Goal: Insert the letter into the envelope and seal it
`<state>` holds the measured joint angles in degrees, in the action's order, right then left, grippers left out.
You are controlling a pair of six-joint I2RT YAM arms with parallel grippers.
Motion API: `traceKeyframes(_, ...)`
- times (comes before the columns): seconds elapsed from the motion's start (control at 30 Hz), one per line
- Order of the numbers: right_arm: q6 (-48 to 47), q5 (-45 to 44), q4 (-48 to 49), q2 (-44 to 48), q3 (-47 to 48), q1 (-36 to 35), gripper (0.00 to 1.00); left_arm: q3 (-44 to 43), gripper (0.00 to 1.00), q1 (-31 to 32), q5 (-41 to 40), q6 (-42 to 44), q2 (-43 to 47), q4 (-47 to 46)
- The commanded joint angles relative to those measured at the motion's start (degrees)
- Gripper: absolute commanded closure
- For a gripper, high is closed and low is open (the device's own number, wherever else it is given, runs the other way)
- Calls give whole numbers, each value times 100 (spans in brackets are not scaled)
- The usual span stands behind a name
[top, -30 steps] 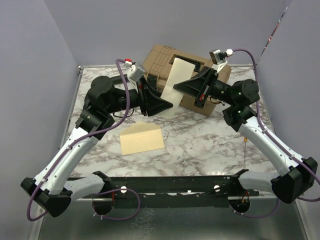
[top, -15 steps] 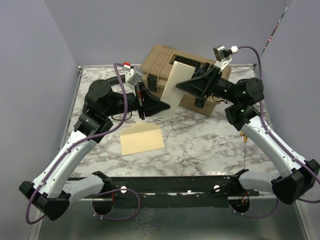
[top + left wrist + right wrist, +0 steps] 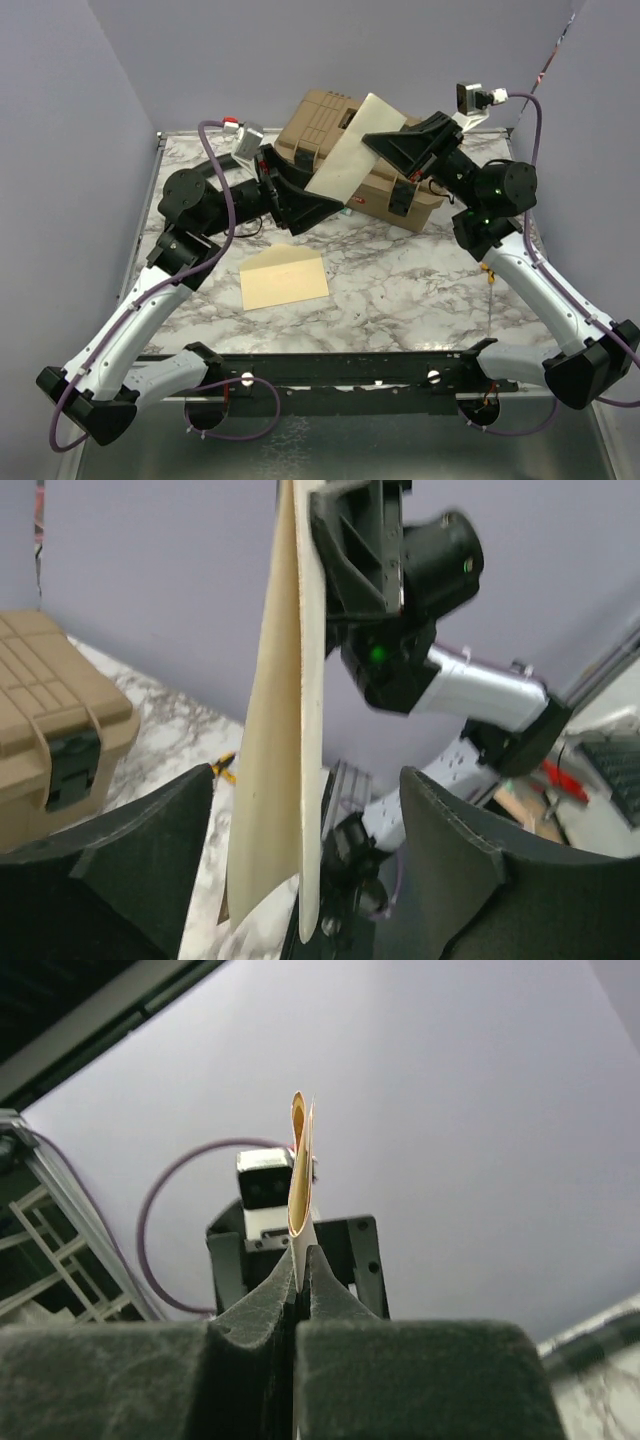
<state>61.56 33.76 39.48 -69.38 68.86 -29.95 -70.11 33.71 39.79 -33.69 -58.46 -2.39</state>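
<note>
The pale letter (image 3: pixel 350 150) is held up in the air in front of the toolbox, tilted, with its top end to the right. My right gripper (image 3: pixel 388 140) is shut on its upper end; in the right wrist view the fingertips (image 3: pixel 300 1256) pinch the letter (image 3: pixel 300 1175), whose two layers bulge apart above them. My left gripper (image 3: pixel 318 205) stands open around its lower end. In the left wrist view the letter (image 3: pixel 280 740) hangs edge-on between the wide-apart jaws (image 3: pixel 305 772), touching neither. The browner envelope (image 3: pixel 284 278) lies flat on the marble table, near the left arm.
A tan toolbox (image 3: pixel 318 125) stands at the back of the table (image 3: pixel 400 270), right behind the raised letter. A small yellow object (image 3: pixel 489 275) lies by the right arm. A black rail (image 3: pixel 340 378) runs along the near edge. Purple walls close in both sides.
The right gripper has lifted the letter's upper end up and to the right, so it leans more. The left gripper has let go of the lower end and now stands open.
</note>
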Motion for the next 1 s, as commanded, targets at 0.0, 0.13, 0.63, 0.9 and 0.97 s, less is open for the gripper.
traceKeyframes(0.0, 181, -819, 1282, -111, 9, -14, 100, 606, 29, -8, -1010, -1899, -23, -2236)
traceKeyframes(0.13, 348, -921, 1561, -277, 114, -19, 100, 1119, 40, -11, -1498, -3006, -58, -3803)
traceKeyframes(0.63, 153, -1068, 1285, -257, 98, -28, 99, 1296, 100, -5, -1749, -2796, -96, -4044)
traceKeyframes(0.9, -1406, -567, -1467, 218, 634, -18, 43, 844, 100, -13, -1384, -943, 88, -2101)
traceKeyframes(0.97, -1918, -305, -2685, 181, 1128, -20, 40, 586, 100, -16, -1096, -474, 52, -1460)
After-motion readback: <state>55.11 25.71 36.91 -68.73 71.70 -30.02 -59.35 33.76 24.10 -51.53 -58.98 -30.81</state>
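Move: The folded letter is held in the air by the right hand's shut fingers, its middle some 2 cm left, 1 cm back and 2 cm below; from the left hand it is about 4 cm ahead, 3 cm right and 5 cm up, its lower end hanging between those open fingers. From the left hand, the envelope lies about 3 cm ahead, 10 cm left and 45 below; the toolbox lies 28 ahead, 8 right, 40 below. The left hand rises about 6 cm and reaches some 3 cm forward towards the letter's middle, its rightward-pointing fingers tipping up about 30 degrees and pinching shut on the letter's lower left end, then stays shut as it sinks some 2 cm and eases a little of that tilt back. The right hand keeps its pinch while it rises about 3 cm with a little forward and rightward drift, and only after the left has shut does it open about halfway around the letter's edge, staying there. ##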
